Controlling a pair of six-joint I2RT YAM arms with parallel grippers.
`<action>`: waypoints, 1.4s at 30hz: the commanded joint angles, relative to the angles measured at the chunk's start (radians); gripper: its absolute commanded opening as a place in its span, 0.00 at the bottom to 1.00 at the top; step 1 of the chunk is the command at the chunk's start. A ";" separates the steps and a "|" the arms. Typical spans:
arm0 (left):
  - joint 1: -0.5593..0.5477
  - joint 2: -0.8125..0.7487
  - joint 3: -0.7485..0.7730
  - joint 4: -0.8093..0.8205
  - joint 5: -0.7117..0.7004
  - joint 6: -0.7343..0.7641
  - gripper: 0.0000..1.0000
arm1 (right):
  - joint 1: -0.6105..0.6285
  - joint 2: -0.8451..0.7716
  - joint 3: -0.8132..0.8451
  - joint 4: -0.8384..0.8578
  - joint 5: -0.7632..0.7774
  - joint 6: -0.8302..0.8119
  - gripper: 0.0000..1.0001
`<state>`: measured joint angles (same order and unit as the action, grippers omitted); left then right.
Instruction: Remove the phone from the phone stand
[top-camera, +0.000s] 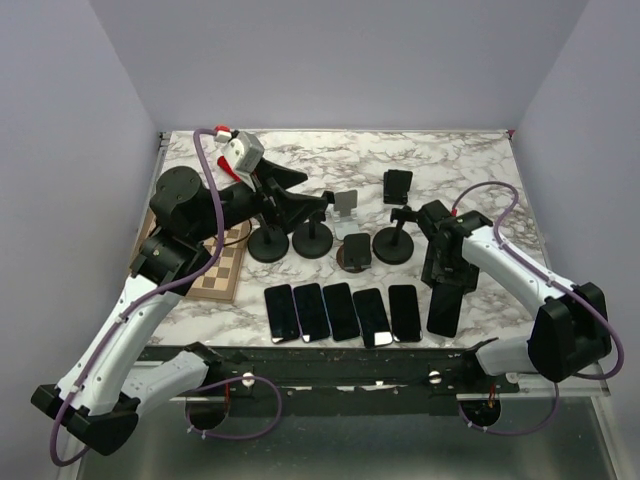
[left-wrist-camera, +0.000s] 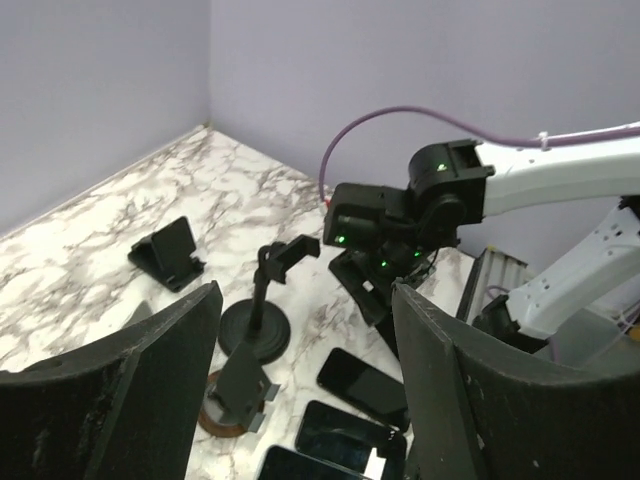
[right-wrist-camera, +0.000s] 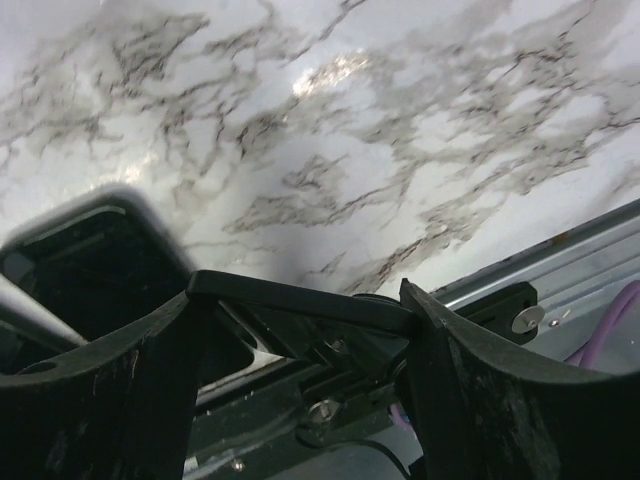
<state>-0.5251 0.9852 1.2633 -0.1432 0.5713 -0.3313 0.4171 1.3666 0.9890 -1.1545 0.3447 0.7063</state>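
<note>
My right gripper (top-camera: 447, 272) is shut on a black phone (top-camera: 444, 311). It holds the phone by its top edge, with the lower end near the table at the right end of the phone row. In the right wrist view the phone's edge (right-wrist-camera: 330, 312) spans between my fingers (right-wrist-camera: 120, 400). A round-based phone stand (top-camera: 393, 245) with an empty clamp stands just left of this gripper, also seen in the left wrist view (left-wrist-camera: 256, 330). My left gripper (top-camera: 300, 202) is open and empty above the stands at the table's middle; its fingers (left-wrist-camera: 150, 380) are wide apart.
Several black phones (top-camera: 342, 311) lie in a row near the front edge. Two more round-based stands (top-camera: 268, 243) (top-camera: 312, 240), a brown-based stand (top-camera: 353, 252), a grey stand (top-camera: 345, 202) and a black stand (top-camera: 398, 184) are about. A chessboard (top-camera: 220, 265) lies at left.
</note>
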 joint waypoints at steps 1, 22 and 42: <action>0.007 -0.049 -0.107 -0.014 -0.083 0.073 0.78 | 0.001 0.028 0.025 -0.001 0.159 0.086 0.01; 0.019 -0.118 -0.150 -0.035 -0.271 0.118 0.78 | 0.002 0.108 -0.105 0.189 -0.018 0.072 0.30; 0.019 -0.118 -0.174 -0.014 -0.297 0.123 0.78 | 0.002 0.000 -0.192 0.346 -0.017 0.134 0.56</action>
<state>-0.5114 0.8742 1.1011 -0.1665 0.3031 -0.2241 0.4171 1.3987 0.8146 -0.8993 0.3519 0.7853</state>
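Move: The right hand already pinches a phone; its free spot at the right end of the laid-out row lies about 8 cm back towards the base, 4 cm left and 8 cm below that hand. At the same depth, the row's last phone is some 12 cm to the left, the next one some 21 cm. The nearest emptied stand is roughly 11 cm ahead and 15 cm left. From the left hand, high up and empty, the spot is about 34 cm right, 10 cm back and 44 cm below. Down about 5 cm, mostly in the first half, the right hand lowers the still-pinched phone to the table beside the row, turning slightly clockwise so that the phone's near end swings left against the last phone; the fingers keep their grip. The open left hand sinks about 4 cm, drifts left and forward, and turns some 15 degrees counter-clockwise, touching nothing. ##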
